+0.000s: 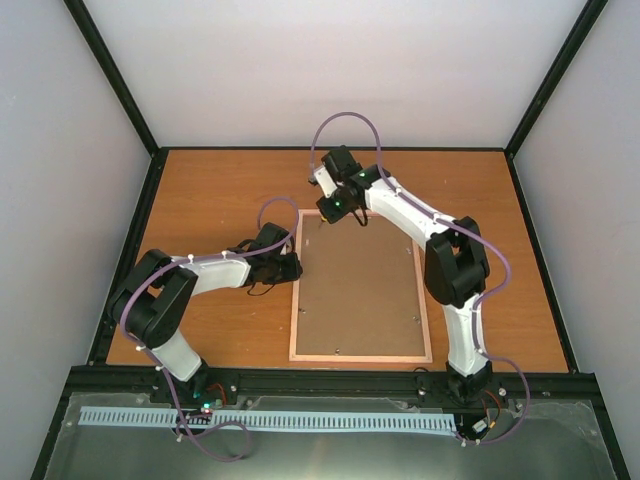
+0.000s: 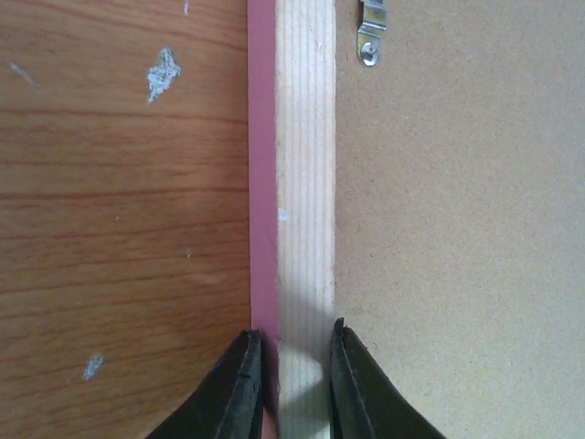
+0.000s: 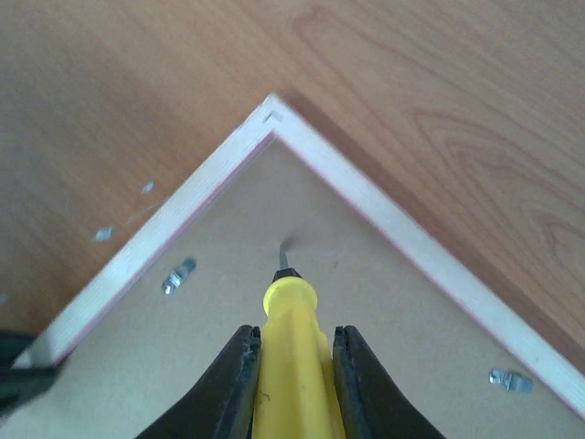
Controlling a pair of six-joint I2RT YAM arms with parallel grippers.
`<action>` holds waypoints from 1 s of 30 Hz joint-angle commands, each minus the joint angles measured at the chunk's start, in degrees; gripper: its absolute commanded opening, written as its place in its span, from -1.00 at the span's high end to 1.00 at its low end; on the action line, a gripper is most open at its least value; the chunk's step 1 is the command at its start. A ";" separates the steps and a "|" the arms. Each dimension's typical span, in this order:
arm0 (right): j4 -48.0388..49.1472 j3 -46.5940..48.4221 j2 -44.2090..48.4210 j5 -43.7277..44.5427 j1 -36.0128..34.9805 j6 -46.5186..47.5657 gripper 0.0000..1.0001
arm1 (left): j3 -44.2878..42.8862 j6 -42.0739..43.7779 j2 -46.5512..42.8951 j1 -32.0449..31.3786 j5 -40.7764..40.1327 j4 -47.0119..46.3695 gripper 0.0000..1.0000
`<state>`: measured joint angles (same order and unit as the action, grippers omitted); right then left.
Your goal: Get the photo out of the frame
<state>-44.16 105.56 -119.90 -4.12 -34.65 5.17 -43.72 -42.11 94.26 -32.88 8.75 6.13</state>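
The frame point(image 1: 295, 300) lies face down on the table with its brown backing board point(image 1: 360, 290) up. The photo is hidden beneath the board. My left gripper point(image 1: 293, 266) is shut on the frame's left rail point(image 2: 304, 183), one finger against the pink outer side point(image 2: 262, 183) and the other on the inner side. My right gripper point(image 1: 340, 212) is shut on a yellow-handled screwdriver point(image 3: 291, 347). Its metal tip point(image 3: 282, 256) touches the board just inside the frame's far left corner point(image 3: 270, 114).
Small metal clips sit on the backing board near the rails point(image 3: 178, 274) point(image 3: 509, 380) point(image 2: 370, 41). The frame rests on a wooden table point(image 1: 220, 200) with black posts at the edges. White flecks dot the wood left of the frame point(image 2: 163, 73).
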 commanded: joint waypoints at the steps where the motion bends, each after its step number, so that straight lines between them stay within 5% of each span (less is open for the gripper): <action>1: -5.07 -2.76 6.62 -1.62 -0.30 7.91 0.94 | -0.46 0.33 0.33 -0.43 2.84 1.64 0.99; 8: -19.03 7.54 6.61 4.37 -0.32 24.74 0.94 | -4.63 2.70 0.39 0.43 0.71 8.28 0.94; 18: -35.12 30.59 -5.84 10.35 -1.40 19.78 0.94 | -10.84 6.61 3.17 2.73 -0.15 16.79 0.92; 24: -29.40 24.67 3.73 -2.88 5.27 21.21 0.94 | -12.60 9.67 -1.80 2.57 -4.31 20.97 0.11; 30: -15.74 -0.77 18.88 -20.78 9.78 19.90 0.94 | -2.94 6.31 -12.99 0.18 -0.87 21.95 -0.02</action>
<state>-68.20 116.33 -110.89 -11.40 -25.69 25.47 -51.42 -34.30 87.92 -31.05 6.09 25.30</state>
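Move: Between the left fingers, right at the hand point, is the frame's left rail; its clip sits about 11 cm ahead of them and 2 cm to the right. From the right hand, which holds the yellow screwdriver, the far-rail clip lies some 9 cm to the right, 5 cm ahead and 12 cm below. At that same depth are the far-left corner, 7 cm left and 6 cm ahead, and the left-rail clip, 6 cm left and 1 cm back. Drawing the pinched left rail about 2 cm to the left while tilting slightly, the left hand then opens, lets go and lifts some 4 cm. Gripping the screwdriver throughout, the right hand pulls back and up from near the backing board, turning about 15 degrees counter-clockwise, dips briefly, then swings right, ending roughly 10 cm higher and 8 cm farther right. ##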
